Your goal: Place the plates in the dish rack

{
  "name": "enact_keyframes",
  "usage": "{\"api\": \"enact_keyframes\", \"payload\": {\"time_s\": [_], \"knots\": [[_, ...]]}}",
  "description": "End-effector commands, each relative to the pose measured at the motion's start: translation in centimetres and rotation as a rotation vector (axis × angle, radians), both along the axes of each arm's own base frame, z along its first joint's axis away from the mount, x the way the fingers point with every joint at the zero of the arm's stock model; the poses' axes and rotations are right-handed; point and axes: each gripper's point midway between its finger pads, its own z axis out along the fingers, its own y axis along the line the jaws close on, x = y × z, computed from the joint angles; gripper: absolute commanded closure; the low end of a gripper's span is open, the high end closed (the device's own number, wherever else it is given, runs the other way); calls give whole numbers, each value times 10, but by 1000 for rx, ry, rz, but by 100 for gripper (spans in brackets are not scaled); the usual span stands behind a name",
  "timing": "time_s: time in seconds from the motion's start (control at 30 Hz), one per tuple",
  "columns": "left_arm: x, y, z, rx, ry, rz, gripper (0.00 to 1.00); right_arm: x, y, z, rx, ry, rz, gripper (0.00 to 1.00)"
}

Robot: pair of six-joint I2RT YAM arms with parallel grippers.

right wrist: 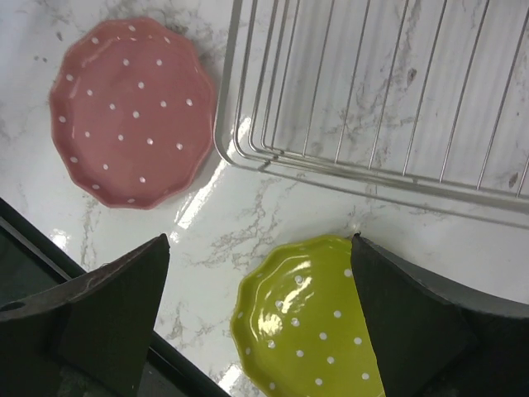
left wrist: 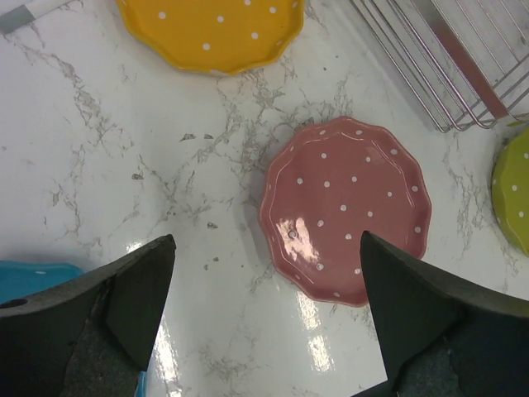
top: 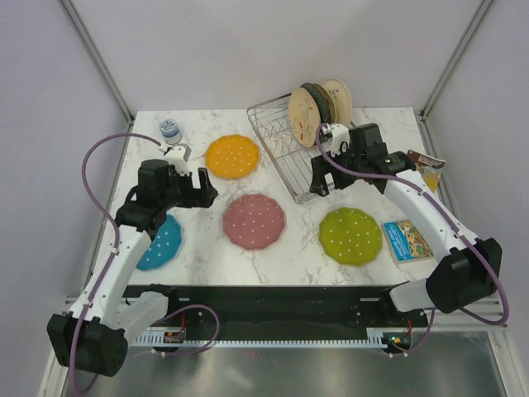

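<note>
Four dotted scalloped plates lie flat on the marble table: orange [top: 232,155], pink [top: 254,221], lime green [top: 350,236] and blue [top: 161,241], the blue one partly under my left arm. The wire dish rack [top: 281,145] stands at the back. My left gripper [top: 201,188] hovers open and empty left of the pink plate [left wrist: 343,207]; the orange plate [left wrist: 211,29] shows above it. My right gripper [top: 321,178] hangs open and empty by the rack's near edge [right wrist: 380,91], above the lime green plate [right wrist: 310,322], with the pink plate [right wrist: 132,112] to its left.
Beige, dark green and cream plates [top: 318,103] stand upright at the rack's far end. A small blue-lidded jar [top: 170,130] sits at the back left. A colourful book [top: 407,240] and a dark packet [top: 426,160] lie at the right edge.
</note>
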Motion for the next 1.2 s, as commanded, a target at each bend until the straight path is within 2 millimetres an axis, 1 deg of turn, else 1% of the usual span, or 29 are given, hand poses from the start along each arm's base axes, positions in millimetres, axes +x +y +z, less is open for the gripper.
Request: {"api": "enact_keyframes", "payload": {"time_s": [0.0,0.03,0.07,0.1,0.13,0.17,0.2,0.23,0.27,0.3,0.33,0.37,0.4,0.47,0.5,0.53,0.57,0.6,0.63,0.67,0.7,0.77,0.8,0.9,0.97,1.03,1.07,1.13,1.17], "knots": [[13,-12,-3,-33,84,-32,0,16,34,36,156,-25,30,2],[17,-16,0,-61,101,-33,0,25,41,41,203,-30,10,2],[19,-21,-14,-77,164,-42,0,30,50,27,245,42,-22,2],[18,-27,-16,-116,192,-39,0,27,61,21,315,130,-52,2],[17,-29,-25,-140,223,-32,0,20,73,4,384,207,-31,2],[15,-32,-28,-162,230,-25,0,14,77,-13,408,271,-29,2],[13,-34,-31,-194,244,-6,0,7,82,-21,423,300,-6,2],[6,-36,-43,-213,272,-9,0,-3,85,-31,416,311,35,2],[7,-38,-45,-232,259,-9,0,-17,98,-28,390,285,111,2],[5,-39,-48,-259,270,8,0,-23,104,-25,346,235,159,2],[-2,-39,-61,-267,301,19,0,-26,107,-22,299,173,196,2],[0,-41,-66,-281,294,20,0,-36,116,-11,280,113,219,2],[-6,-41,-83,-298,341,40,2,-41,119,-10,277,93,229,2],[-3,-45,-93,-335,354,62,7,-58,124,-20,281,120,239,2],[-5,-46,-101,-346,375,67,9,-67,120,-38,268,163,231,2],[-3,-48,-110,-354,400,68,10,-70,120,-43,274,171,230,2],[-2,-51,-111,-371,407,66,13,-74,118,-45,280,164,234,2],[3,-52,-111,-378,399,66,14,-82,112,-64,257,180,214,2],[6,-51,-119,-369,418,85,14,-78,113,-62,271,126,206,2],[9,-49,-123,-365,427,105,16,-83,116,-63,276,112,199,2],[15,-47,-124,-356,414,119,16,-86,111,-77,257,123,169,2],[20,-46,-135,-345,439,139,20,-84,114,-83,291,133,130,2],[24,-45,-136,-342,437,151,22,-86,109,-93,282,144,107,2],[22,-44,-153,-335,492,183,27,-83,108,-98,293,148,69,2],[19,-43,-164,-331,531,195,28,-73,99,-110,254,145,-30,2],[19,-43,-171,-329,544,206,32,-67,97,-115,305,181,-122,2],[18,-43,-177,-329,559,211,39,-67,97,-117,329,204,-151,2],[19,-45,-182,-334,570,205,48,-70,99,-124,363,253,-188,2],[20,-45,-183,-329,573,201,54,-70,100,-126,365,259,-189,3]]}}
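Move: The pink plate lies some 13 cm to the left hand's right, about 1 cm back and 19 cm below; the yellow plate is 21 cm ahead of that hand and 6 cm right, the blue plate 8 cm back and 14 cm left. From the right hand the pink plate is about 20 cm left, 6 cm back and 18 cm down, the green plate 11 cm back and 8 cm right, and the dish rack's middle roughly 19 cm straight ahead. Sinking about 17 cm and easing 4-5 cm right, the left hand comes down on the pink plate's left rim, tipping its fingers some 30 degrees further downward and closing them to about half open, one outside the rim, one inside. The right hand swings left past the rack's near corner, then back and down towards the plate's right side, edging slightly forward at the end, fingers wide open. ##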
